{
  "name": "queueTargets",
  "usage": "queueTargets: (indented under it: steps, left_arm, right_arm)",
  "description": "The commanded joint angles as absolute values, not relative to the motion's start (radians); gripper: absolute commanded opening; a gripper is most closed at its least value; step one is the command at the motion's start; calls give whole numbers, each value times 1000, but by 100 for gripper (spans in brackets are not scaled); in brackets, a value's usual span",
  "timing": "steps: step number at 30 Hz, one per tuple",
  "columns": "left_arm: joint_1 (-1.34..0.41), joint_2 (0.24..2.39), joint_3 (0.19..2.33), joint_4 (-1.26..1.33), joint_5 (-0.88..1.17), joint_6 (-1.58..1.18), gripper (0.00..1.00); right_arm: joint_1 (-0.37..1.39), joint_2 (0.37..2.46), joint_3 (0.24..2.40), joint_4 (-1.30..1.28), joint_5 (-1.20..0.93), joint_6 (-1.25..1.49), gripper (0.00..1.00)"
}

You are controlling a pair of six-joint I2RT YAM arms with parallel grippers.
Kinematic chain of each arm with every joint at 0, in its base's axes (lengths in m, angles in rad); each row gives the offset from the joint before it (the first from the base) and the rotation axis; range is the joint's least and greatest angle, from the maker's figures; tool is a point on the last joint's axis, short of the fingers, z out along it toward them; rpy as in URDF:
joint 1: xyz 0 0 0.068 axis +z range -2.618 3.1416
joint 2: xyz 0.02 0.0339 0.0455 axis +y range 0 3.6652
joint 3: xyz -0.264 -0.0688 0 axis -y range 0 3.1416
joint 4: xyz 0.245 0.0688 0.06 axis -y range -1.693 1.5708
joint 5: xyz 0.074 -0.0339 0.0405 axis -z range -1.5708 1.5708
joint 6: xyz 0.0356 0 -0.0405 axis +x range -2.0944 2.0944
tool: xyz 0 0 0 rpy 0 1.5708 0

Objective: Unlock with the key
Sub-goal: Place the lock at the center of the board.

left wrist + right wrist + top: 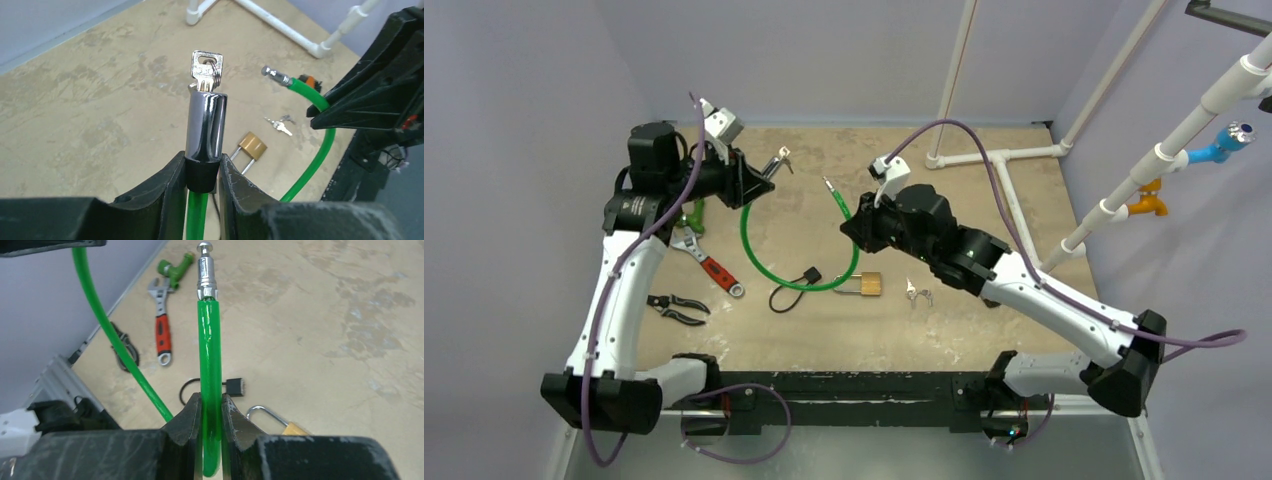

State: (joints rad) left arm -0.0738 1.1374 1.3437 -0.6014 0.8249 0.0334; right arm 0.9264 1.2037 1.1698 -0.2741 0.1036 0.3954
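The green cable lock arcs between both arms above the table. My left gripper is shut on the black collar of its chrome lock barrel. A silver key stands in the barrel's top, on a ring. My right gripper is shut on the green cable a little below its metal pin end. The pin is out of the barrel, a short gap apart. In the top view the left gripper faces the right gripper.
A brass padlock with closed shackle, loose keys and a small black cable lock lie mid-table. A red-handled wrench, pliers and green nozzle lie left. White PVC pipes stand at the back right.
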Motion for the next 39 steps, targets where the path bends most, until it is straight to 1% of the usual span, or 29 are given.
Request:
queueTargets:
  steps: [1,4,9,12,17,25,30,33,36,39]
  left_arm:
    - [-99,1240,1407,-587,663,152,0]
    - [-135,1347,1454,-629,573,211,0]
    - [-173,1461,1439,-585,451,285,0]
    - [-176,1528,1451,-547,423,321,0]
    - [-176,1661,1566,-602,374,343,0]
    - [-149,1787,1724,-638,368,316,0]
    - [-144,1778,1631,-546,352,323,0]
    - [-146,1815,1630,-623,368,323,0]
    - [-149,1859,1657,-757,359,346,0]
    - [-149,1828,1554,-704,336,366,0]
  right_arm:
    - [843,1286,1228,-296,187,493,0]
    - [811,1367,1220,-257,223,511,0]
    - [786,1502,1233,-197,287,513,0]
    - [745,1571,1256,-176,293,527,0]
    - [667,1695,1323,-209,263,561,0]
    - [546,1745,1398,-247,209,562,0]
    - [528,1805,1422,-240,200,562,0]
    - [530,1873,1429,-253,121,573,0]
    - [532,1918,1426,-285,131,572,0]
    - [533,1947,1406,-285,125,574,0]
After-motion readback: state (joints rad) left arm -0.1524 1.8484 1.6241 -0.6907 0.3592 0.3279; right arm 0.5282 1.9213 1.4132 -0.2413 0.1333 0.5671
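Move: The board's centre, where the held lock is going, lies about 8 cm ahead, 16 cm right and 34 cm below the left hand. From the right hand, it is roughly 13 cm ahead, 2 cm right and 29 cm below. The padlock lies level with the right hand and some 2 cm right; the black cable lock is level and about 11 cm left, both also some 28 cm below. Both hands keep gripping the lock, lowering it about 20 cm and reaching 15–20 cm forward over the board. ##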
